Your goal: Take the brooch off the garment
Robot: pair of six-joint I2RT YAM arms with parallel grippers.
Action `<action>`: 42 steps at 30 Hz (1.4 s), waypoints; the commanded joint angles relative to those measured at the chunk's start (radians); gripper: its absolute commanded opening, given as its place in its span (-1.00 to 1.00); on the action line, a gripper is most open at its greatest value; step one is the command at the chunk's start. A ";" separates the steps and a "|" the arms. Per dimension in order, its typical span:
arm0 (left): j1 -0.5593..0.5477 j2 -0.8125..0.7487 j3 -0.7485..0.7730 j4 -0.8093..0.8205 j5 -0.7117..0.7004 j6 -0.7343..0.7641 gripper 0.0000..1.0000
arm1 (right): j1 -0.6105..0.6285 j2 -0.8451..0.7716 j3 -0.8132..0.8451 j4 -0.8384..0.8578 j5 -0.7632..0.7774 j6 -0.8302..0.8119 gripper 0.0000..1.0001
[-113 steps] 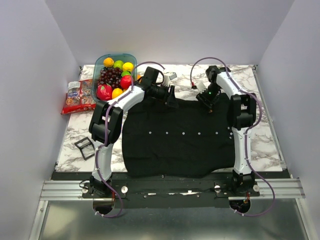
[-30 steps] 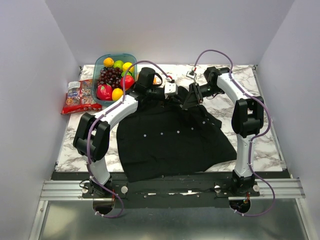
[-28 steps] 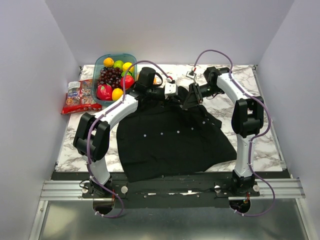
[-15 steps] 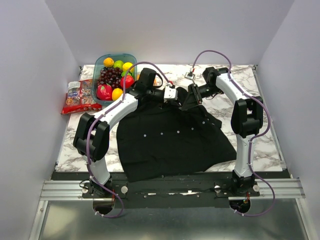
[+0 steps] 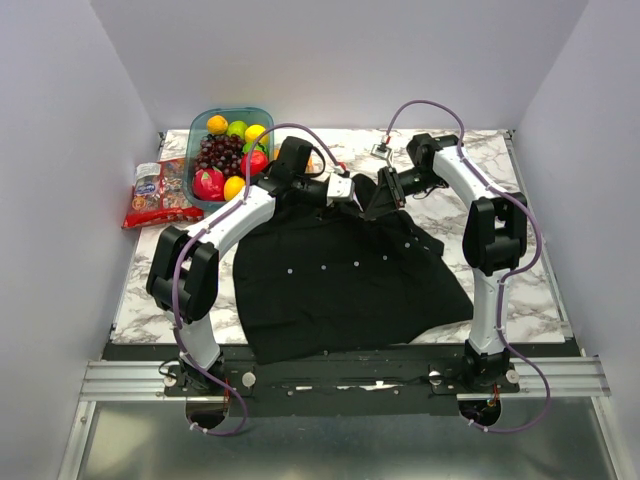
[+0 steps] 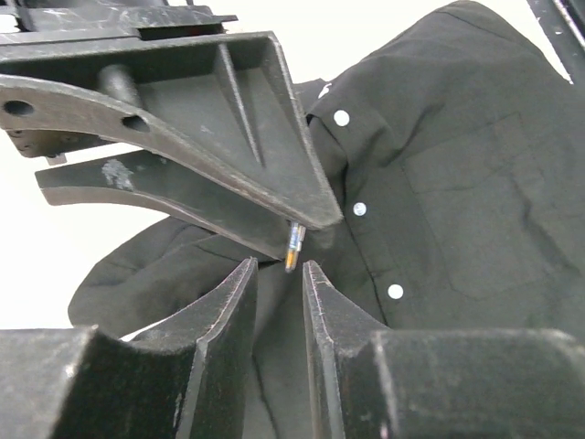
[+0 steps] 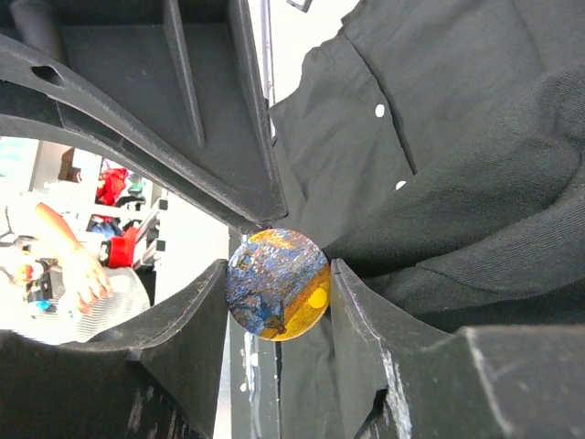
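Note:
The garment [image 5: 340, 280], a black shirt with tiny white buttons [image 6: 342, 118], lies bunched on the marble table. Its far edge is lifted between both grippers. The brooch [image 7: 277, 285] is a round disc painted blue and orange. My right gripper [image 7: 279, 274] is shut on its two edges, at the shirt's far edge [image 5: 374, 203]. In the left wrist view the brooch [image 6: 293, 247] shows edge-on, just beyond my left gripper [image 6: 279, 270]. The left gripper [image 5: 350, 190] faces the right one tip to tip, its jaws narrowly apart with nothing between them. The left fingers [image 7: 210, 119] end right above the brooch.
A clear tub [image 5: 192, 160] of fruit stands at the back left, close behind the left arm. A red snack bag [image 5: 158, 192] lies left of it. A small black square frame [image 5: 170, 295] lies at the left front. The right wrist camera shows behind the grippers.
Since 3.8 s ago the shirt has been pulled from flat into a bunch, its far edge lifted. In the last second the left gripper has edged right toward the right one.

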State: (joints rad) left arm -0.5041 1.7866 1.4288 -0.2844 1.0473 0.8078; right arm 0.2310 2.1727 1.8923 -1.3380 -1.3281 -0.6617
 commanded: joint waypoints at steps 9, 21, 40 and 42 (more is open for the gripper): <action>-0.021 0.034 0.013 0.065 0.005 -0.045 -0.26 | 0.002 -0.007 0.022 -0.041 0.013 0.031 -0.14; -0.021 0.056 0.038 0.071 0.023 -0.085 -0.73 | 0.004 -0.005 0.024 -0.026 0.020 0.050 -0.15; -0.088 0.085 0.272 -0.438 -0.295 0.390 -1.00 | -0.027 -0.422 -0.299 0.569 0.484 0.022 0.01; -0.099 0.095 0.300 -0.504 -0.341 0.445 -1.00 | -0.027 -0.454 -0.347 0.634 0.509 0.060 0.02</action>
State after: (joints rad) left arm -0.5655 1.8591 1.6638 -0.5720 0.8562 1.0145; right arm 0.2039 1.8057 1.6554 -1.0042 -0.9688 -0.6785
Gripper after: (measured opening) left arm 0.011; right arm 0.506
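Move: The left fingers, part open, reach rightward at the brooch, whose middle is about 3 cm to that hand's right and 1 cm lower, level in reach. A gathered garment fold lies roughly 4 cm farther out than that hand, 3 cm right, 4 cm lower; the nearest button is some 13 cm back, 4 cm right, 14 cm down. From the right hand the brooch is straight at its tips, about 1 cm left, still clasped across its disc. The left hand edges about 1 cm to the right and slightly down onto the brooch while the right hand holds it still, then shuts fully to pinch its near rim and afterwards eases some 1.5 cm forward and up with it. Once that pinch is made, the right hand comes free of the brooch with its opening hardly changed: it goes roughly 3 cm forward and up, then swings back a little and draws about 4 cm to the right, away from the brooch, rolling some 30 degrees about its fingers' line and dipping their tips. ##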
